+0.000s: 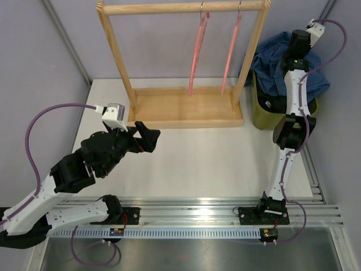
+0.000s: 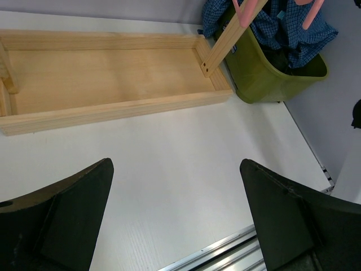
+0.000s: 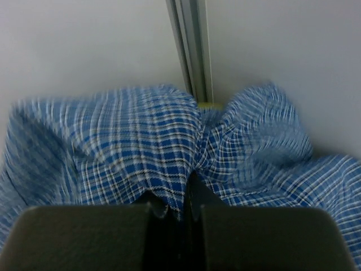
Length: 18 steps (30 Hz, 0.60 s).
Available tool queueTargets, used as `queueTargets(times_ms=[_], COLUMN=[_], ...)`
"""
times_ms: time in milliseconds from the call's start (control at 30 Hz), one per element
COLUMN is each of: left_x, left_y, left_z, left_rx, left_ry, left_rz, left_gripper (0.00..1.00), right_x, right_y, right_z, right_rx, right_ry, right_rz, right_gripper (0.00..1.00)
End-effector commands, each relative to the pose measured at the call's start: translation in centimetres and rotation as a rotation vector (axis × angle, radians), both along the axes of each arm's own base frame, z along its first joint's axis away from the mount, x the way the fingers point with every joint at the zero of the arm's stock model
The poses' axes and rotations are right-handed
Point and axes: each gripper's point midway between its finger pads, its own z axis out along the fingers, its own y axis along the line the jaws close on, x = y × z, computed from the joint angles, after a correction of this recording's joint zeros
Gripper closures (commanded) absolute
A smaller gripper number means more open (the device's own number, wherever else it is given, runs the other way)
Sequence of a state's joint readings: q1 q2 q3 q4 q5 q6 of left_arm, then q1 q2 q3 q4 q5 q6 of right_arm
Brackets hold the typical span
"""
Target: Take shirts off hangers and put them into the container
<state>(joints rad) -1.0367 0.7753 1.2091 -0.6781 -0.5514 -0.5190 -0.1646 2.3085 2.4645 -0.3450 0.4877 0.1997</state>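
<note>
Two pink hangers [image 1: 197, 53] [image 1: 231, 53] hang bare on the wooden rack. The blue checked shirt [image 1: 271, 62] [image 2: 282, 25] is heaped over the olive-green container [image 1: 262, 116] [image 2: 254, 73] at the right. My right gripper [image 1: 298, 42] [image 3: 189, 189] is above the container, shut on a bunched fold of the blue shirt [image 3: 141, 147]. Something dark [image 2: 280, 56] lies inside the container under it; I cannot tell if it is the black shirt. My left gripper [image 1: 144, 138] [image 2: 175, 164] is open over bare table, left of centre, holding nothing.
The wooden rack's tray base [image 1: 186, 113] [image 2: 107, 73] stands at the back of the table, its right post next to the container. An aluminium rail [image 1: 197, 203] runs along the near edge. A wall and a metal profile [image 3: 192, 51] stand close behind the container.
</note>
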Motion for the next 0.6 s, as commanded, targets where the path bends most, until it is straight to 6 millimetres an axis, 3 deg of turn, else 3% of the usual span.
queueTargets(times_ms=[0,67,167,300,567], left_x=[-0.2,-0.2,-0.2,-0.1,-0.1], left_y=[0.3,0.4,0.4,0.1,-0.3], left_z=[1.1,1.1,0.9,1.1,1.1], left_rx=[-0.076,-0.077,-0.071,-0.072,-0.075], left_ry=[-0.023,-0.023,-0.022,-0.031,-0.033], left_rz=[0.009,0.014,0.011,0.004,-0.011], left_gripper=[0.01,0.01,0.01,0.01,0.01], right_x=[-2.0,-2.4,-4.8,-8.8,-11.4], right_y=[0.8,1.8,3.5,5.7,6.5], right_z=[-10.5,-15.3,-23.8,-30.5,-32.2], right_rx=[0.122,0.176,0.27,0.389,0.404], right_ry=[0.342,0.448,0.677,0.889,0.969], right_rz=[-0.018,0.027,0.068,0.103,0.137], right_gripper=[1.0,1.0,1.0,1.0,1.0])
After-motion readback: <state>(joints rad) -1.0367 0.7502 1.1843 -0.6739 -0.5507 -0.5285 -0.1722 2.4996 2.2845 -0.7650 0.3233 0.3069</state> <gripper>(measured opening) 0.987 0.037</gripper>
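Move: The green container the blue checked shirt is being lowered into has its middle some 12 cm back, 3 cm left and roughly 28 cm below the right hand, which still pinches that shirt. The dark shirt inside it lies about 16 cm back and 7 cm left of the hand, equally low. The nearer pink hanger is about 13 cm back, 28 cm left, nearly at hand height. From the left hand the container is some 32 cm ahead and 52 cm right, 30 cm lower. The blue checked shirt, still pinched in the right hand's shut fingers, is plunged fast down into the container, about 27 cm, with the hand also drawing back some 6 cm. The wrist tips the fingers down by roughly 40 degrees on the way; the descent then stops, and the hand stays low inside with its grip kept. ##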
